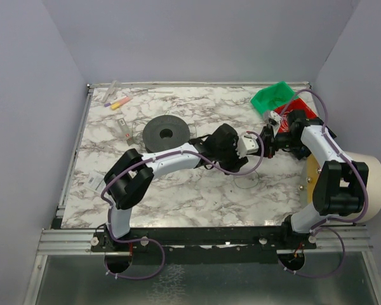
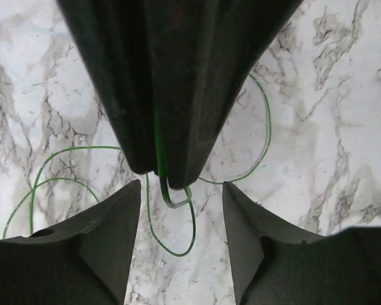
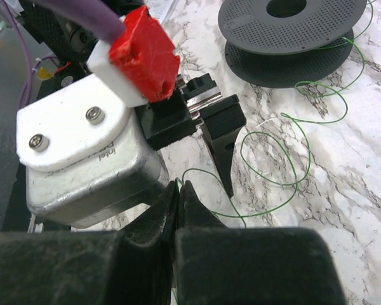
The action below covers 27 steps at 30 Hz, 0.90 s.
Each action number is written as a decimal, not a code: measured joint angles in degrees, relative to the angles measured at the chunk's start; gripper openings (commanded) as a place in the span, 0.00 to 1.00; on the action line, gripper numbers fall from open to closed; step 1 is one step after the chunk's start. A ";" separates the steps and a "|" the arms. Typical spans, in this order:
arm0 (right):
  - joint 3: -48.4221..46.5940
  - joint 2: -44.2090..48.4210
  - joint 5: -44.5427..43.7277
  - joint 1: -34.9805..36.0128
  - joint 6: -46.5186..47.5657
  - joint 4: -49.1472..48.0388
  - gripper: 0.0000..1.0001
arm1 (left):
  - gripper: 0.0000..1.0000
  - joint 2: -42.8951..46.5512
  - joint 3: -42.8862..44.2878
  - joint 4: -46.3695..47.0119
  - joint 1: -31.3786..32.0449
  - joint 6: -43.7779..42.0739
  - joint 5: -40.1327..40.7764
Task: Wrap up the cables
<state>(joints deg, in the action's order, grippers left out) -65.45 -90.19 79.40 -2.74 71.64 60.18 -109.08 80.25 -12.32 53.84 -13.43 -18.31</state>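
The cable is a hair-thin green wire (image 3: 296,181) lying in loose loops on the marble table (image 1: 178,197). My right gripper (image 3: 179,185) is shut on one end of the wire, and a short bent stub shows past its tips. In the left wrist view those shut fingers (image 2: 171,95) come down from above with the wire (image 2: 192,232) hanging below them in a small loop. My left gripper (image 2: 181,188) is open, with one finger on each side of that loop and neither touching it. In the top view the two grippers meet right of centre, the left gripper (image 1: 251,142) facing the right gripper (image 1: 265,141).
A black round spool (image 1: 166,133) lies left of the grippers, with more wire curls beside it (image 3: 330,89). A green bag (image 1: 273,96) and a red item (image 1: 300,108) sit at the back right. Markers (image 1: 117,101) lie at the back left. A large pale roll (image 1: 371,184) stands by the right arm.
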 measured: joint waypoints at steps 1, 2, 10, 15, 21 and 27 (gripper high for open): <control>0.00 0.00 0.00 0.00 0.09 0.13 0.00 | 0.45 -0.07 0.07 -0.09 0.04 -0.33 0.46; 0.00 0.00 0.00 0.00 0.28 0.26 0.01 | 0.40 -0.20 0.22 -0.24 0.17 -0.61 1.05; -0.20 -0.02 0.00 -0.44 2.34 2.38 0.00 | 0.00 -0.76 1.01 -1.09 1.05 -3.10 1.86; -1.84 -0.20 0.07 -1.38 5.42 5.31 0.00 | 0.00 -0.76 1.36 -3.13 1.36 -5.14 1.90; -2.93 -0.59 -0.07 -1.88 10.40 9.38 0.01 | 0.00 0.70 1.01 -4.59 1.05 -5.95 3.04; -2.80 -1.01 -2.99 -1.88 15.04 11.96 0.00 | 0.00 5.38 1.53 -3.89 -3.74 -1.99 4.28</control>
<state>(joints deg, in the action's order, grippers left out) -68.25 -91.20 76.40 -4.62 86.67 72.14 -103.70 81.78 -16.21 50.11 -15.42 -14.02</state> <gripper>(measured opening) 0.005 0.005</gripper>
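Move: Just off the left fingertips, within some 1 cm to the right and below, hangs the slack green cable that comes down from the right hand's shut fingers; from the right hand that spot is about 5 cm below and 2 cm to the left. The black spool stands roughly 27 cm left of the left hand and 8 cm farther out, the red tray about 19 cm to its right and 14 cm farther out, both lower. Closing its open fingers on the hanging cable just under the right fingertips, the left hand stays nearly still until it has shut, then draws the cable away from the right hand, up, forward and to the left, speeding up, roughly 7 cm from where it pinched it. The right hand keeps its shut hold on the cable and shifts only about 1 cm to the right. ##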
